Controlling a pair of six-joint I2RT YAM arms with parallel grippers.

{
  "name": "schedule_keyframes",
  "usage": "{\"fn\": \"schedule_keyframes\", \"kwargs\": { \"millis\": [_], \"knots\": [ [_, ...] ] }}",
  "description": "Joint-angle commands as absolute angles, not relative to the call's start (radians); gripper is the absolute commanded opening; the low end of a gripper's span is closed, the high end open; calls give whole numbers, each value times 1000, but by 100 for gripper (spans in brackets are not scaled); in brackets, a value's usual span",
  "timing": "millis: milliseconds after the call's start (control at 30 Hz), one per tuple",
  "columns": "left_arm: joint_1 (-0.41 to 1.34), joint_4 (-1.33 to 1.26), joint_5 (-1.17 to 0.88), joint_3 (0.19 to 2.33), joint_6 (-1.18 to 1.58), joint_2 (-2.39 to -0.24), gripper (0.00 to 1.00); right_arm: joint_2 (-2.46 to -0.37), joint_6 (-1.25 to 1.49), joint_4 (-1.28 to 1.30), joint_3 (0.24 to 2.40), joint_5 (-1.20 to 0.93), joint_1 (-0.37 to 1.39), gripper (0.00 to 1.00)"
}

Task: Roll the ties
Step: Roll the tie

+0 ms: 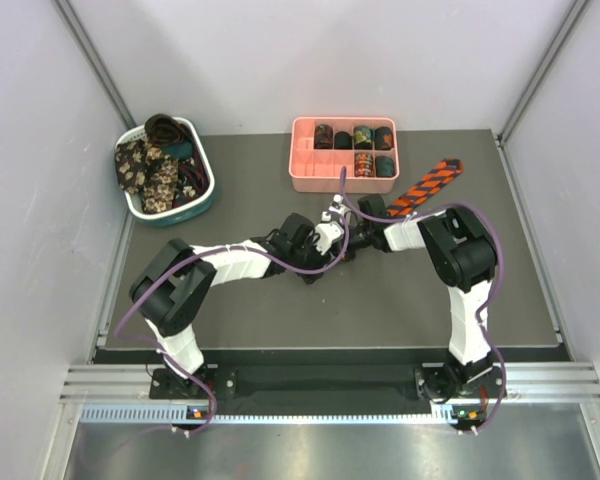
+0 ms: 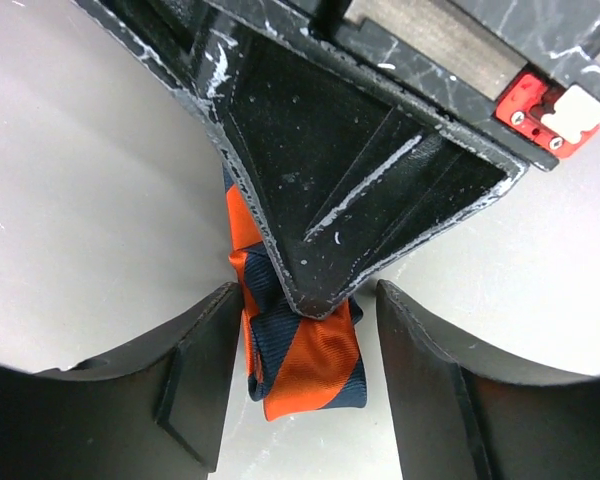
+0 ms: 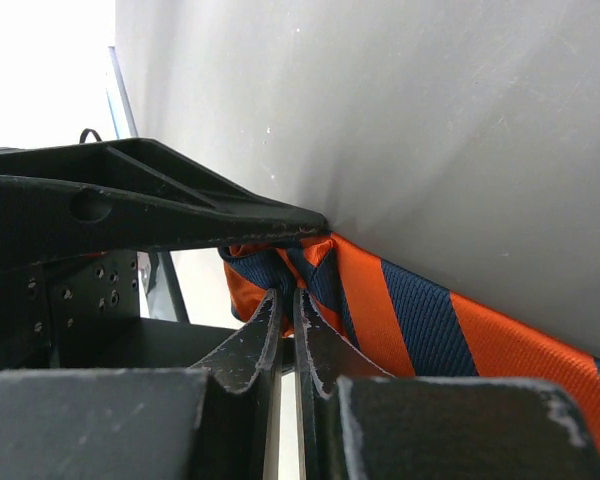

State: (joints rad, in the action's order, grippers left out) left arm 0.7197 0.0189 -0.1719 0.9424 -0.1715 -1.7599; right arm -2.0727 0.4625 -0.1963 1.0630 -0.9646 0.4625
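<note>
An orange and dark blue striped tie (image 1: 426,187) lies on the grey table, running from the back right towards the middle. Its near end is folded over (image 2: 305,365). My right gripper (image 3: 287,292) is shut, its fingertips pinching that fold and pressing it to the table. My left gripper (image 2: 308,295) is open, with one finger (image 2: 195,380) on each side of the folded end. In the top view both grippers meet mid-table, the left gripper (image 1: 318,262) and the right gripper (image 1: 330,250), and they hide the fold. Floral and dark ties (image 1: 152,170) fill the basket. Small coils (image 1: 363,137) sit in the tray.
The pink compartment tray (image 1: 310,182) stands at the back centre, just behind the grippers. The white-and-teal basket (image 1: 212,190) is at the back left. White walls enclose the table on three sides.
</note>
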Motion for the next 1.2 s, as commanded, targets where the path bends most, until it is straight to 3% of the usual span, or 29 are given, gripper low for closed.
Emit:
{"fn": "schedule_keyframes", "kwargs": {
  "millis": [0,200,500,967,1000,1067,1167],
  "knots": [
    [721,54,-187,962,-183,-1792,61,-2062,410,-193,1080,-891,476,2],
    [721,64,-186,976,-181,-1805,49,-2063,422,-204,1077,-897,476,3],
    [727,106,-218,989,-178,-1813,33,-2045,423,-218,1060,-893,471,17],
    [758,143,-247,968,-164,-1789,38,-1911,483,-275,916,-785,502,15],
    [761,144,-247,968,-164,-1786,37,-1904,485,-278,907,-776,508,17],
    [762,146,-241,968,-161,-1787,37,-1902,483,-275,907,-778,508,31],
    [764,156,-210,976,-153,-1795,36,-1898,468,-238,931,-773,502,33]
  ]
}}
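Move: The rolled end of the striped tie sits right between the left gripper's open fingers, about 1 cm below their midpoint. The right gripper, its fingers already shut on the tie, has the same roll directly at its tips, also roughly 1 cm down. From the left hand, the strip's far end lies some 21 cm ahead and 28 cm to the right, and the pink tray's middle about 24 cm ahead and 4 cm right. Close the left gripper partway until its fingers pinch the sides of the roll, holding the hand almost still, then draw the roll about 1.5 cm to the right and back. Bring the right gripper along about 1 cm to the right, rising slightly and turning some 5 degrees clockwise, while its shut fingers part to loosen their pinch. ##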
